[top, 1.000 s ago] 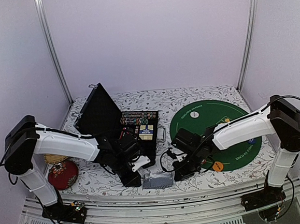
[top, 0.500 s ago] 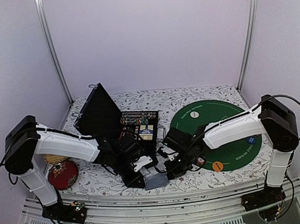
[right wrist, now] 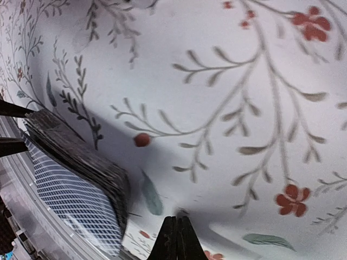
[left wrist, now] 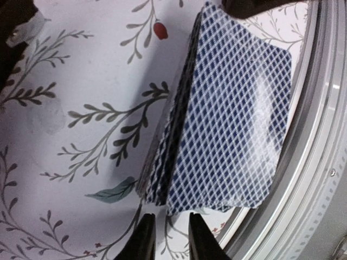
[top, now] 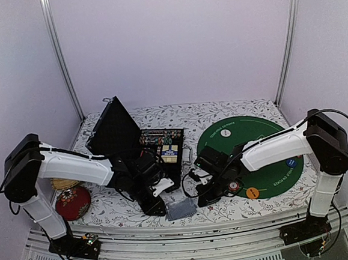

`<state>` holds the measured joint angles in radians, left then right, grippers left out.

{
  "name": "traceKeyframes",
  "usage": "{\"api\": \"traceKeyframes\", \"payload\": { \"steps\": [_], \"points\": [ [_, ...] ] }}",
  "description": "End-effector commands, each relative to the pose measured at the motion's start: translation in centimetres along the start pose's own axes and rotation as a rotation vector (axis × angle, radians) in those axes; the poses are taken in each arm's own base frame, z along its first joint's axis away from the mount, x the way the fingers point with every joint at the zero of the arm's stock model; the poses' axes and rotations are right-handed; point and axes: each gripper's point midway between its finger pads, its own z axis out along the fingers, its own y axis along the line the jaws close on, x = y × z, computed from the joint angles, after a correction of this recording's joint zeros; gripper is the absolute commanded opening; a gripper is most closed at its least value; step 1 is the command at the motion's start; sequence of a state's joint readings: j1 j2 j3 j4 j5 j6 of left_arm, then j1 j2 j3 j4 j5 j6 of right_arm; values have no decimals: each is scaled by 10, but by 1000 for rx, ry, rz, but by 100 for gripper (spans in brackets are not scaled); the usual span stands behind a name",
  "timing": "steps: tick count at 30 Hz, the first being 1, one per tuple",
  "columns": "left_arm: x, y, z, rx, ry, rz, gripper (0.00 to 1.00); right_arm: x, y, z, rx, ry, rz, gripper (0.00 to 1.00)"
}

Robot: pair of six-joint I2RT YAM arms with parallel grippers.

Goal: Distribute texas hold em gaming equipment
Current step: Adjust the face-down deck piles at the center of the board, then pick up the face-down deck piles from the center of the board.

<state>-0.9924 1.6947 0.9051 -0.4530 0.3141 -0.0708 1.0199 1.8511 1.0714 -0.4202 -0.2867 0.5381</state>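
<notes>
A deck of blue-backed playing cards (top: 181, 209) lies on the floral cloth near the front edge. In the left wrist view the deck (left wrist: 227, 119) is slightly fanned, just ahead of my left gripper (left wrist: 169, 235), whose jaws stand a little apart with nothing between them. My right gripper (right wrist: 176, 238) is shut and empty, low over the cloth, to the right of the deck (right wrist: 76, 184). On the green felt mat (top: 260, 147) lie a white disc (top: 225, 133), a blue disc (top: 292, 163), an orange disc (top: 252, 192) and a red chip (top: 231, 187).
The black case (top: 160, 148) stands open behind my left arm, its lid (top: 115, 131) raised, with chips inside. A red round ornament (top: 72, 202) sits at the front left. The table's metal rail (left wrist: 320, 162) runs right beside the deck.
My left jaws have widened a little at the deck. The right gripper swung left toward the deck, then drew back to the right, staying shut.
</notes>
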Motion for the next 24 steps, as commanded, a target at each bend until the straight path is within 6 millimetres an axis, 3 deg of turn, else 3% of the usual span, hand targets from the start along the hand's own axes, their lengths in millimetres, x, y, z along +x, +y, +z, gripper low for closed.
{"api": "traceKeyframes", "payload": {
  "steps": [1,4,7,11,12,15,18,22,24],
  "points": [
    [-12,11,-26,-75,-30,-33,28,-8,0,-24,-50,-61,9,5],
    [-19,19,-45,-148,-48,-39,32,-8,1,-33,-43,-69,-5,9],
    [-40,3,-71,-137,-143,41,45,-7,-3,-47,-23,-91,-9,14],
    [-63,-37,-80,-126,-294,298,94,-12,0,-67,-70,-148,-13,35],
    [-65,-41,-77,-127,-298,334,98,-13,3,-72,-86,-162,-24,43],
    [-64,-37,-57,-141,-248,381,98,-17,3,-83,-106,-200,-35,71],
    [-58,-28,-36,-155,-172,421,98,-18,0,-90,-115,-224,-34,90],
    [-57,-25,-18,-149,-131,472,98,-18,0,-93,-128,-236,-36,100],
    [-63,-24,-15,-155,-147,484,98,-19,1,-94,-134,-240,-35,99]
  ]
}}
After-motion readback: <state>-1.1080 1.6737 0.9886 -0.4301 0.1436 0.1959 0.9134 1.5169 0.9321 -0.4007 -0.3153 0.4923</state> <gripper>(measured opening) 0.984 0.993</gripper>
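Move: The face-down deck lies between the hands near the table's front rail. Its middle is about 6 cm right and 1 cm back of the left fingertips, roughly level with them, and some 7 cm left and 2 cm back of the right fingertips. The open case stands about 19 cm ahead of the left hand. The red chip stack sits about 12 cm right and 5 cm ahead of the right hand. Up and then down again goes the left hand: nearly shut, it rises about 10 cm beside the deck's left end, opening wide, shifts some 4 cm right, and sinks most of the way back, astride that end, fingertips swinging forward and wrist turning clockwise. The right hand backs off from the deck, up about 8 cm and a little right and forward, also opening wide. ##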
